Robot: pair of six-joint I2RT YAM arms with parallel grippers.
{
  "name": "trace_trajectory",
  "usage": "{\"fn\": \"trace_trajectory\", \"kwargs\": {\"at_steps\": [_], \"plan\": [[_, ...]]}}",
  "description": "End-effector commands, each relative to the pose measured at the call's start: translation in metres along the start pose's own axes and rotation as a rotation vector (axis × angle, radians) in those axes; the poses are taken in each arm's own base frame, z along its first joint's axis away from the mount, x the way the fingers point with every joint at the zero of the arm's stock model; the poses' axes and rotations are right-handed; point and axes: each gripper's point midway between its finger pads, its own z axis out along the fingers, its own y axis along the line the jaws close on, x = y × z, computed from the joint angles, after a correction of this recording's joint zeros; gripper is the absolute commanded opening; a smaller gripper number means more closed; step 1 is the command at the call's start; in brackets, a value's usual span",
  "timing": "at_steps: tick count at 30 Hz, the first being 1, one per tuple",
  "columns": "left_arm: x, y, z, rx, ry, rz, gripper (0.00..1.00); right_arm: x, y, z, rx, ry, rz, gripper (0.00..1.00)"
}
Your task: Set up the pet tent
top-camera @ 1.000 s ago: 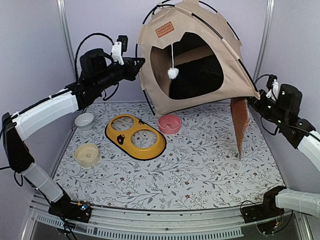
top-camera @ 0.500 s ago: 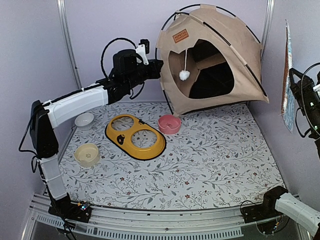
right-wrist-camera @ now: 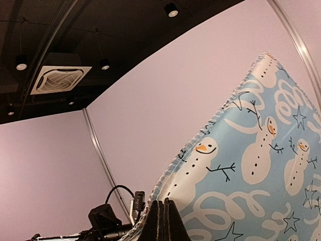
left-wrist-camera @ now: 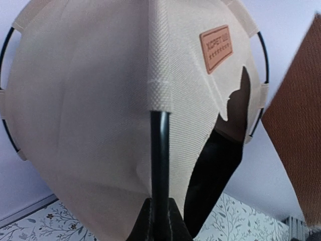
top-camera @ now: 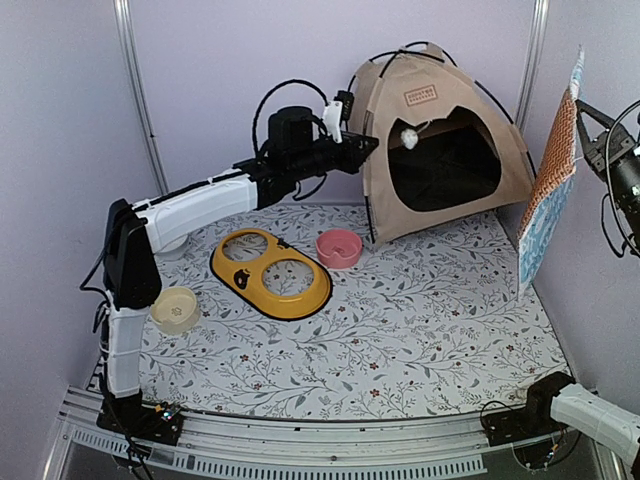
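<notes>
The pet tent [top-camera: 440, 150] is tan canvas with black poles, a brown label [top-camera: 420, 96] and a white pom-pom [top-camera: 409, 139]. It is held up, tilted, over the back right of the floral mat with its dark opening facing front. My left gripper [top-camera: 366, 144] is shut on a black pole [left-wrist-camera: 160, 150] at the tent's left front edge. The left wrist view shows the fingers [left-wrist-camera: 148, 221] clamped around that pole below the canvas [left-wrist-camera: 90, 100]. My right gripper [right-wrist-camera: 164, 203] is shut on the edge of a blue snowman cushion [top-camera: 548, 190], held up in the air by the right wall.
A yellow double-bowl feeder [top-camera: 270, 272] lies left of centre on the floral mat [top-camera: 420, 330], with a pink bowl [top-camera: 339, 247] beside it. A cream bowl [top-camera: 174, 309] sits near the left arm's upright link. Walls and metal posts enclose the back and sides.
The left arm has carried the tent from the back centre to the back right. The right arm has drawn the cushion from beside the tent and raised it toward the right wall.
</notes>
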Motion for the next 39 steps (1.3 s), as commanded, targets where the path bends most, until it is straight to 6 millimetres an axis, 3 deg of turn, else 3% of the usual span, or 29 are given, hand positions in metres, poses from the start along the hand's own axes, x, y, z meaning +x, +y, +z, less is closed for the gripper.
{"fn": "trace_trajectory", "kwargs": {"at_steps": [1, 4, 7, 9, 12, 16, 20, 23, 26, 30, 33, 36, 39], "plan": [[0.022, -0.068, 0.012, 0.241, 0.052, 0.108, 0.00, 0.035, 0.016, 0.028, -0.145, 0.125, -0.014, 0.00], [0.039, -0.083, 0.012, 0.295, 0.095, 0.074, 0.00, 0.097, -0.003, 0.042, -0.153, 0.240, 0.069, 0.00], [0.053, -0.098, 0.012, 0.348, 0.131, 0.040, 0.00, 0.184, -0.020, 0.048, -0.102, 0.386, 0.149, 0.00], [0.060, -0.105, 0.011, 0.387, 0.155, 0.019, 0.00, 0.257, -0.037, 0.035, -0.045, 0.509, 0.163, 0.00], [0.073, -0.116, 0.009, 0.476, 0.221, -0.049, 0.00, 0.333, -0.073, 0.006, 0.067, 0.611, 0.238, 0.00], [0.086, -0.136, -0.001, 0.617, 0.288, -0.150, 0.00, 0.396, -0.117, -0.029, 0.242, 0.706, 0.289, 0.00], [0.095, -0.156, -0.015, 0.730, 0.332, -0.216, 0.00, 0.454, -0.137, -0.050, 0.336, 0.868, 0.330, 0.00], [0.112, -0.164, -0.023, 0.768, 0.391, -0.210, 0.00, 0.476, -0.142, -0.054, 0.360, 0.922, 0.358, 0.00], [0.139, -0.159, -0.027, 0.748, 0.468, -0.204, 0.00, 0.489, -0.136, -0.047, 0.318, 0.966, 0.365, 0.00], [0.176, -0.144, -0.025, 0.693, 0.558, -0.212, 0.00, 0.495, -0.101, -0.030, 0.165, 1.013, 0.345, 0.00], [0.192, -0.119, -0.018, 0.613, 0.585, -0.245, 0.00, 0.490, -0.085, -0.031, 0.128, 1.025, 0.276, 0.16], [0.197, -0.096, -0.015, 0.546, 0.586, -0.274, 0.00, 0.471, -0.090, -0.039, 0.177, 1.002, 0.246, 0.43], [0.202, -0.079, -0.014, 0.488, 0.589, -0.277, 0.00, 0.445, -0.092, -0.040, 0.229, 0.965, 0.221, 0.62]]}}
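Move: The right hand, holding the blue mat high, has the pet tent's mouth some 22 cm ahead, 12 cm to its left and 30 cm below. From the left hand, still gripping the tent's side pole, that mouth lies about 13 cm right, 2 cm back and 12 cm lower; the pink bowl is roughly 10 cm ahead, 3 cm left and the yellow frame 3 cm ahead, 20 cm left, both some 37 cm below. Right hand lowers the mat about 45 cm and leftward to the tent mouth, then opens; left pulls tent down, back. ##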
